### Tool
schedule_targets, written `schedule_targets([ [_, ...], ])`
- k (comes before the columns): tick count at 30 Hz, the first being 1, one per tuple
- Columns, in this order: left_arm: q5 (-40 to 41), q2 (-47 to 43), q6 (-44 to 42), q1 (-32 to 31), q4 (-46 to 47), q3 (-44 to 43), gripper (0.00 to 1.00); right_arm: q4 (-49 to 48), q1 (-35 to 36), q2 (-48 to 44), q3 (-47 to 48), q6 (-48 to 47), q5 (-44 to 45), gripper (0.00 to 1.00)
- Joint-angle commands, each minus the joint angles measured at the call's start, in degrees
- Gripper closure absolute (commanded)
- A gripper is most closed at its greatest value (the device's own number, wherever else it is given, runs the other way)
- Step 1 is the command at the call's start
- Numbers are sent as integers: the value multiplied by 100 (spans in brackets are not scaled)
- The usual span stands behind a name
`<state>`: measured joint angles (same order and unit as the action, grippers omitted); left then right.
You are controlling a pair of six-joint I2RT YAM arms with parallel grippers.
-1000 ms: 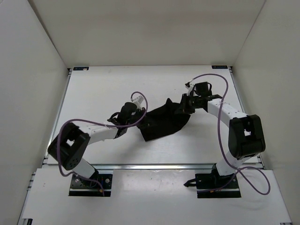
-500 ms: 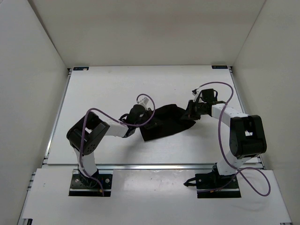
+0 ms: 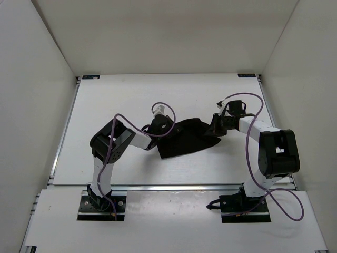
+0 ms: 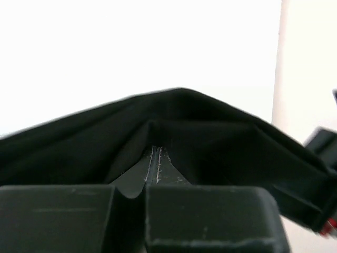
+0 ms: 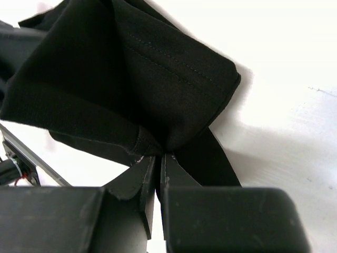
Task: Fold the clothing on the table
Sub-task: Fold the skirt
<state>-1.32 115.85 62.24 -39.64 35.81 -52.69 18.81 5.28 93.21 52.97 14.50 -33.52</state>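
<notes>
The black clothing [image 3: 184, 139] lies bunched in the middle of the white table [image 3: 105, 100], stretched between both arms. My left gripper [image 3: 167, 128] is shut on the clothing's left edge; in the left wrist view the fabric [image 4: 179, 132] drapes over the closed fingertips [image 4: 156, 153]. My right gripper [image 3: 215, 128] is shut on the clothing's right edge. In the right wrist view the folded cloth [image 5: 131, 74] rises from the pinched fingertips [image 5: 159, 157], with a flap lying on the table behind them.
White walls enclose the table on the left, back and right. Metal rails [image 3: 158, 186] run along the near edge, with both arm bases [image 3: 100, 203] mounted below. Purple cables [image 3: 253, 105] loop over each arm.
The left arm has folded up and swung its gripper right toward the centre, carrying the clothing's left edge. The right gripper shifted slightly right and nearer. The clothing is stretched a little wider.
</notes>
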Motion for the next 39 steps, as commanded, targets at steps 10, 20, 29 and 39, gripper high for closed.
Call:
schedule_targets([
  [10,659,-90,-105,123,-55,-240,100,413,88,-909,-94,-246,21,100],
  [20,379,167,-326,70,-559,-445,100,896,412,-524,1134,-281,-322,100],
  [29,-587,-1712,-958,1211,-400,829,100,1467,1106,-128,2094,-167,125,100],
  [39,121,-4542,-1048,1258,-1586,2262,100,1828,1941,101,2710,148,548,100],
])
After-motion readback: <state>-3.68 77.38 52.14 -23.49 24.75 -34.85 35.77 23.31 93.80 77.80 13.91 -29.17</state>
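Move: The skirt's middle lies about 4 cm back and 4 cm to the right of my left hand, whose closed tips are at its far left part, some 2 cm above its middle. The near left corner is about 14 cm back and 8 cm left of that hand. From my right hand, already gripping a fold of it, the skirt's middle is about 9 cm left, 2 cm back and 5 cm down; the far peak is some 6 cm left and 7 cm ahead. I keep the skirt pinched in my right hand, ease back a little as I lift, then carry the fold leftward over the skirt's middle, about 10 cm up and 10 cm left, turning some 15 degrees counter-clockwise. My left hand, shut throughout, works a few centimetres forward and back on the cloth, then comes off and swings about 15 cm left and 12 cm up. ##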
